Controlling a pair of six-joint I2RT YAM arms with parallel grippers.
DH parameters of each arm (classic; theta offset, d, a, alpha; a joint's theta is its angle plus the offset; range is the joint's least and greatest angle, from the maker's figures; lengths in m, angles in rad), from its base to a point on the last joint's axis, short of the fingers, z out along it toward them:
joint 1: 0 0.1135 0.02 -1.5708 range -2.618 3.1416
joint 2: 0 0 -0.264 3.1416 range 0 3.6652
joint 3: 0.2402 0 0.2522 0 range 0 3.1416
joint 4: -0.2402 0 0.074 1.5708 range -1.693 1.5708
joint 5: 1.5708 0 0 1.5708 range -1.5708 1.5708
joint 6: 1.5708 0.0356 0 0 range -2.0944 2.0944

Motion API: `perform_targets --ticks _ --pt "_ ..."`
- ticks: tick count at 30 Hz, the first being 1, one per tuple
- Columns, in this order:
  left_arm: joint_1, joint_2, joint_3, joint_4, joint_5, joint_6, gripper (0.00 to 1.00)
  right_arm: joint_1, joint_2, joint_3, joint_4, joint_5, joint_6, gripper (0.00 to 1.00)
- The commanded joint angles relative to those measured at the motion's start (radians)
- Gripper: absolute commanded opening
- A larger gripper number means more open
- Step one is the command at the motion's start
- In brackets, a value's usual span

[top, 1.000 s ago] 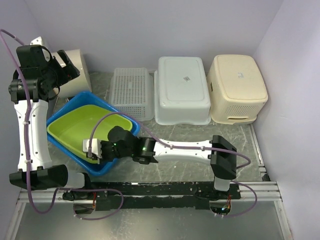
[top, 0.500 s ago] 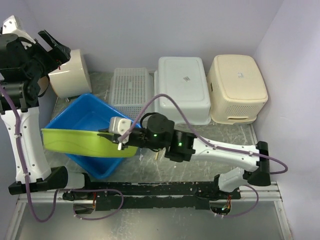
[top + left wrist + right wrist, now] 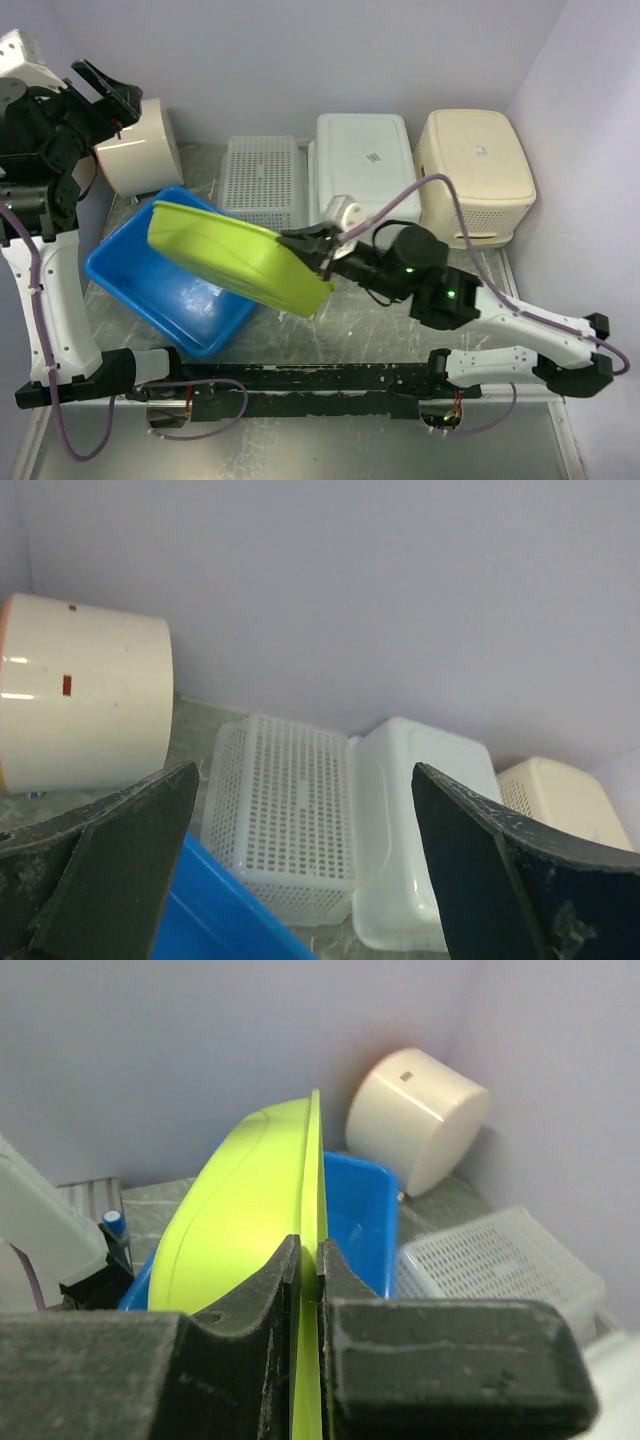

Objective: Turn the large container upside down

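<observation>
A large lime-green container [image 3: 235, 255] hangs tilted steeply on edge above a blue tub [image 3: 170, 290], its open side facing the back wall. My right gripper [image 3: 318, 245] is shut on its right rim. In the right wrist view the gripper [image 3: 309, 1260] pinches the thin green rim [image 3: 312, 1160] edge-on, with the blue tub [image 3: 355, 1210] behind. My left gripper [image 3: 105, 90] is raised at the far left, open and holding nothing. In its wrist view the left gripper [image 3: 303, 770] frames the back row, and a corner of the blue tub [image 3: 220, 910] shows below.
A round cream bin [image 3: 140, 150] lies on its side at the back left. A white perforated basket [image 3: 262, 185], a white tub [image 3: 365, 180] and a cream tub [image 3: 475, 175] stand upside down along the back wall. Walls close in on both sides.
My right gripper has lifted the green container out of the blue tub, carried it right and tipped it from flat onto its edge. The left arm has drawn up and back.
</observation>
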Motion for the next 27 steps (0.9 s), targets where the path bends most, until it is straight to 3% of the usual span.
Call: perform_targets --ticks 1,8,14,23,27 --pt "0.009 0.032 -0.109 0.037 0.095 0.063 1.00 -0.056 -0.134 -0.079 -0.114 0.142 0.169 0.00" --pt "0.008 0.063 -0.292 0.095 0.283 0.030 1.00 -0.227 -0.258 -0.207 -0.276 0.170 0.371 0.00" --pt "0.006 0.075 -0.352 0.124 0.345 0.016 1.00 -0.332 -0.296 -0.297 -0.352 0.203 0.488 0.00" --pt "-0.008 0.067 -0.433 0.126 0.378 0.023 1.00 -0.371 -0.286 -0.409 -0.332 0.208 0.576 0.00" --pt "-0.037 0.057 -0.477 0.122 0.377 0.028 1.00 -0.374 -0.299 -0.441 -0.331 0.287 0.672 0.00"
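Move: The right fingers already hold the green container's rim. From that hand the open table by the pencil is some 16 cm ahead, 5 cm right and 43 cm below; the white tub is about 40 cm ahead, 18 cm right, the grey basket 40 cm ahead, 9 cm left, both roughly 35 cm lower. From the left hand the green container lies about 23 cm back, 21 cm right and 13 cm below. Keeping its pinch on the green container's rim, the right hand swings it right about 14 cm and forward 8 cm towards the white tub, turning clockwise and tipping down, each some 35 degrees, then sinks straight, 18 cm lower in all. The left hand, open and empty, drops about as far, easing forward and right while its fingers tip down and turn clockwise. ##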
